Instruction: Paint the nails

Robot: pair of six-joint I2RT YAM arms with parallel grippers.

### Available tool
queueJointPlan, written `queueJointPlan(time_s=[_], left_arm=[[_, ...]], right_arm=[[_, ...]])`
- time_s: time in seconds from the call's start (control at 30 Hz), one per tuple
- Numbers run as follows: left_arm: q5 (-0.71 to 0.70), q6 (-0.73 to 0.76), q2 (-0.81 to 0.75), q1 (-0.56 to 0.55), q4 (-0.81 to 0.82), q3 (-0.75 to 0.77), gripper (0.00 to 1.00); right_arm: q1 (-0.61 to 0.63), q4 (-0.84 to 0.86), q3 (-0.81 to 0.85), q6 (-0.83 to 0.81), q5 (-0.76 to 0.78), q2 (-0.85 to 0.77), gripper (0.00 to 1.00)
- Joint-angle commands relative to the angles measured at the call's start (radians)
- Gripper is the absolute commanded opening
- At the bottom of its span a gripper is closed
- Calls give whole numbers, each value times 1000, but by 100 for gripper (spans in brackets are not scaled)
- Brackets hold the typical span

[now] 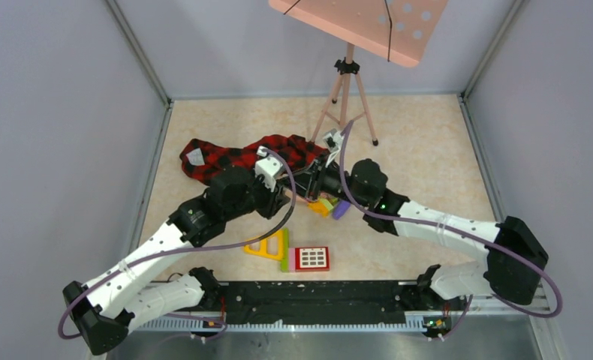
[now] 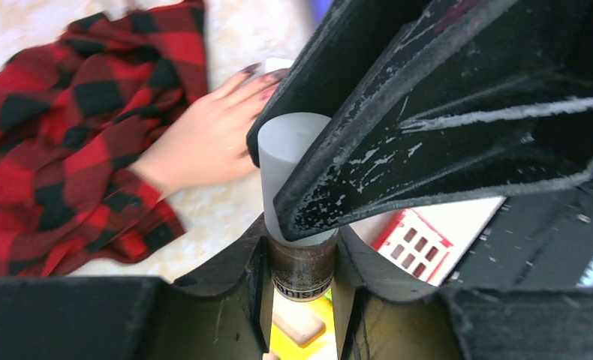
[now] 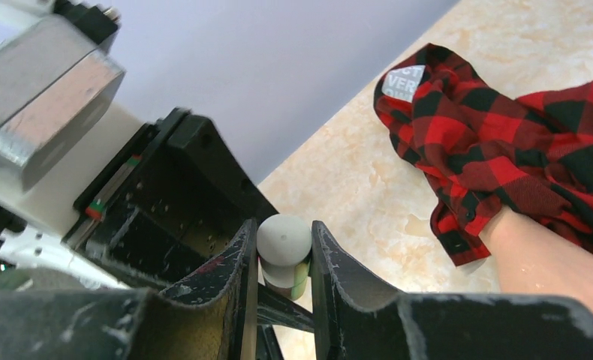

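A flesh-coloured mannequin hand (image 2: 203, 139) lies flat in a red-and-black plaid sleeve (image 2: 68, 135). Its dark purplish nails (image 2: 267, 75) show at the fingertips, partly hidden behind my right gripper's black finger (image 2: 443, 112). My left gripper (image 2: 302, 262) is shut on the dark glittery body of a small polish bottle (image 2: 302, 271). My right gripper (image 3: 282, 247) is shut on the bottle's pale grey cap (image 3: 284, 238). Both grippers meet just in front of the sleeve's right part in the top view, left (image 1: 286, 184) and right (image 1: 312, 184). The wrist of the hand shows in the right wrist view (image 3: 549, 262).
A yellow triangle toy (image 1: 267, 246) and a red-and-white block (image 1: 311, 258) lie near the front edge. Yellow and purple pieces (image 1: 332, 206) sit under the right wrist. A tripod (image 1: 346, 90) with a pink board (image 1: 361, 22) stands at the back.
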Motion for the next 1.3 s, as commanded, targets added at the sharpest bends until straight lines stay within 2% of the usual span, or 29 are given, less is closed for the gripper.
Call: queueJointPlan(time_s=[0.0,0.13,0.3,0.5,0.63,0.7,0.8,0.93,1.03,1.17,1.27], left_arm=[[-221,-26,4,3,154,51,0],[-237,-29,20,3,140,60,0],[-188,-29,16,3,145,58,0],[-124,-20,19,3,140,67,0],[-91,-20,32,3,134,75,0],[-80,-21,39,3,131,78,0],[-52,-26,44,4,130,80,0],[65,-33,43,7,149,77,0],[243,-49,53,21,173,79,0],[499,-105,70,50,243,71,0],[657,-128,72,55,298,60,0]], right_arm=[[51,-179,68,108,68,119,0],[68,-161,108,145,89,160,0],[71,-166,108,102,151,107,2],[72,-154,33,-21,270,-57,42],[68,-126,-25,-97,287,-164,77],[60,-109,-57,-129,264,-213,85],[35,-104,-99,-164,239,-271,93],[-70,-33,-186,-145,72,-317,96],[-155,169,-279,-101,-174,-347,96],[-174,355,-328,-68,-411,-374,96],[-174,435,-323,-37,-504,-392,96]])
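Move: Between the right fingers sits the white cap of the nail polish bottle, at the right hand point. The left fingers hold the bottle's body, with the cap about 4 cm above that hand point. From the left hand, the mannequin hand lies some 13 cm ahead, 5 cm right and 22 cm below; the toy keypad is about 7 cm back and 6 cm right, and the yellow frame roughly 3 cm back and 5 cm left, both down on the table. Carrying the gripped bottle together, both hands first ease forward, left and down by about 3–4 cm. The right fingers then open wide, let go of the cap and draw off some 11 cm to the right, slipping back a little at the end. Still pinching the bottle, the left hand rises and swings right and back, turning about 25 degrees clockwise. ##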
